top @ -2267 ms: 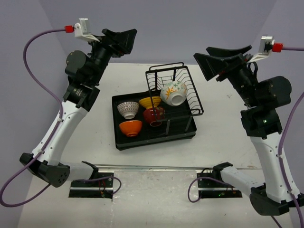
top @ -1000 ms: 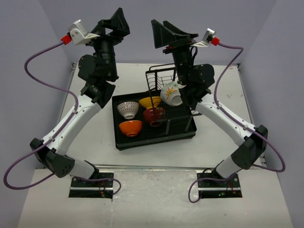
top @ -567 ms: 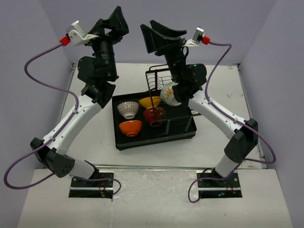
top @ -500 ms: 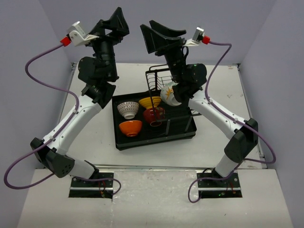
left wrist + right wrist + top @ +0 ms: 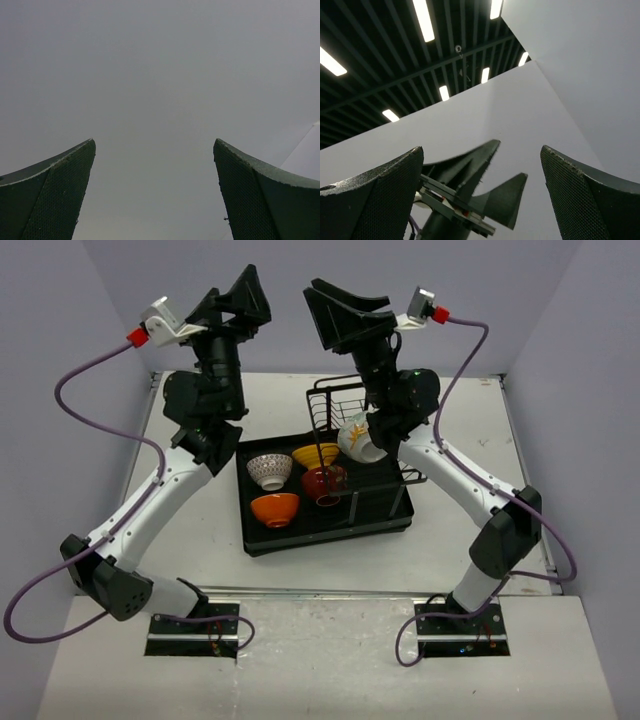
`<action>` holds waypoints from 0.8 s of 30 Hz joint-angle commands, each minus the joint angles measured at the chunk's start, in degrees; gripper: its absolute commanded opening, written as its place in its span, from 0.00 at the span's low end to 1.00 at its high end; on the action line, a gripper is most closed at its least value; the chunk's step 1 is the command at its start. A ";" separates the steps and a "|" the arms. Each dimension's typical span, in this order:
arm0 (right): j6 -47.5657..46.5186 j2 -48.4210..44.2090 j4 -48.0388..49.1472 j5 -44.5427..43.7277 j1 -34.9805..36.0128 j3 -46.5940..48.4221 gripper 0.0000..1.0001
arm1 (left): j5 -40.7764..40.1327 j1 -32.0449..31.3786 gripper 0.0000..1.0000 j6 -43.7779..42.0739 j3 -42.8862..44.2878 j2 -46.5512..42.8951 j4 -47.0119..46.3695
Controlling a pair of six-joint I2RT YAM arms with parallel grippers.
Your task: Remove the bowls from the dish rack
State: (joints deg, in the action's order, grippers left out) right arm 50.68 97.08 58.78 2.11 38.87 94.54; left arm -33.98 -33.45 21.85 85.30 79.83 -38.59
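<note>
The black dish rack (image 5: 385, 512) sits mid-table, its wire basket at the back. On its tray stand a brown-patterned white bowl (image 5: 269, 471), a yellow bowl (image 5: 312, 455), a red bowl (image 5: 322, 483) and an orange bowl (image 5: 275, 509). A flowered white bowl (image 5: 360, 438) leans in the basket. My left gripper (image 5: 238, 288) is raised high above the rack's back left, open and empty. My right gripper (image 5: 310, 295) is raised beside it, open and empty, pointing left. The left wrist view shows open fingers (image 5: 50, 195) against a bare wall. The right wrist view shows the left gripper (image 5: 485, 200) between open fingers (image 5: 375, 200).
The white table (image 5: 200, 540) carries a metal rail (image 5: 330, 592) along its near edge. Purple cables (image 5: 90, 410) loop off both wrists. Purple walls close in the back and sides. The right arm's forearm (image 5: 450, 470) passes over the rack's right side.
The right arm has swung from the table's right side to the middle, grippers raised and facing each other. In the last second the right gripper shifted slightly left; both stayed open.
</note>
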 commanded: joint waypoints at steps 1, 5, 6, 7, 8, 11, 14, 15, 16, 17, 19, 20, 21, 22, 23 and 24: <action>8.11 1.62 2.39 3.51 -1.34 1.61 0.99 | 2.17 -0.12 1.00 -1.55 7.14 0.23 4.20; 7.08 -0.39 0.46 1.41 -1.43 -0.32 0.99 | -2.14 -0.12 1.00 2.85 4.73 -0.28 5.47; 6.72 -0.92 0.11 0.45 -1.34 -0.76 0.99 | -2.15 -0.12 1.00 3.90 3.31 -0.73 2.50; 6.98 -1.01 -0.07 0.27 -1.43 -0.94 0.99 | -3.19 -0.12 1.00 3.99 2.08 -1.08 1.25; 6.81 -1.19 -0.94 0.00 -1.34 -1.03 0.99 | -3.29 -0.21 1.00 4.69 0.41 -1.52 -0.16; 8.20 -1.98 0.53 -0.96 -1.43 -3.04 0.99 | -3.29 -0.21 1.00 4.87 -0.13 -1.87 0.61; 9.61 -3.21 2.20 -2.02 -1.43 -6.82 0.99 | -2.59 -0.38 1.00 5.05 0.04 -1.61 1.84; 10.14 -3.21 2.30 -2.02 -1.43 -7.44 0.99 | -2.76 -0.47 1.00 5.14 0.22 -1.52 2.46; 10.93 -3.30 2.30 -2.02 -1.43 -8.14 0.99 | -3.28 -0.47 1.00 5.48 0.22 -1.70 3.60; 11.02 -3.47 2.21 -2.02 -1.43 -8.41 0.99 | -3.46 -0.65 1.00 5.57 0.22 -1.87 4.04; 11.29 -3.91 2.47 -2.02 -1.43 -9.11 0.99 | -3.81 -0.82 1.00 5.58 -0.48 -2.66 3.96; 11.37 -4.00 2.48 -2.02 -1.34 -9.20 0.99 | -3.90 -1.09 1.00 5.49 -0.57 -2.75 3.96; 11.38 -4.18 2.39 -2.02 -1.34 -9.46 0.99 | -3.99 -1.09 1.00 5.57 -0.74 -2.84 3.96; 11.29 -4.87 2.39 -2.02 -1.34 -9.90 0.99 | -3.99 -1.26 1.00 5.75 -0.83 -2.93 3.87; 10.85 -5.40 2.13 -2.02 -1.34 -10.34 0.99 | -3.99 -1.61 1.00 5.84 -0.92 -2.93 3.70; 10.41 -5.84 1.51 -2.02 -1.26 -10.78 0.99 | -4.34 -1.70 1.00 6.27 -1.01 -2.84 3.78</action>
State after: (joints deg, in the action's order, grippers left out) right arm 60.62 95.42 58.24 1.04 37.47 84.18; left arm -36.32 -34.37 26.85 84.51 78.72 -34.54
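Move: The right hand hangs empty high over the rack; the floral bowl held up in it lies about 6 cm ahead, 10 cm to the right and some 45 cm below. The yellow bowl is about 8 cm ahead, 3 cm left and 55 cm down, the red bowl nearly straight beneath at 54 cm. From the left hand the floral bowl is about 1 cm ahead, 27 cm right and 43 cm below. With its fingers wide open and still pointing steeply upward, the right hand sinks about 6 cm and eases 2.5 cm forward towards the floral bowl, its wrist tipping forward and down by roughly 10 degrees and turning slightly counter-clockwise. The left hand, also open, stays high over the rack's left side, bobbing up a couple of centimetres and settling back to just below where it began, touching nothing. ##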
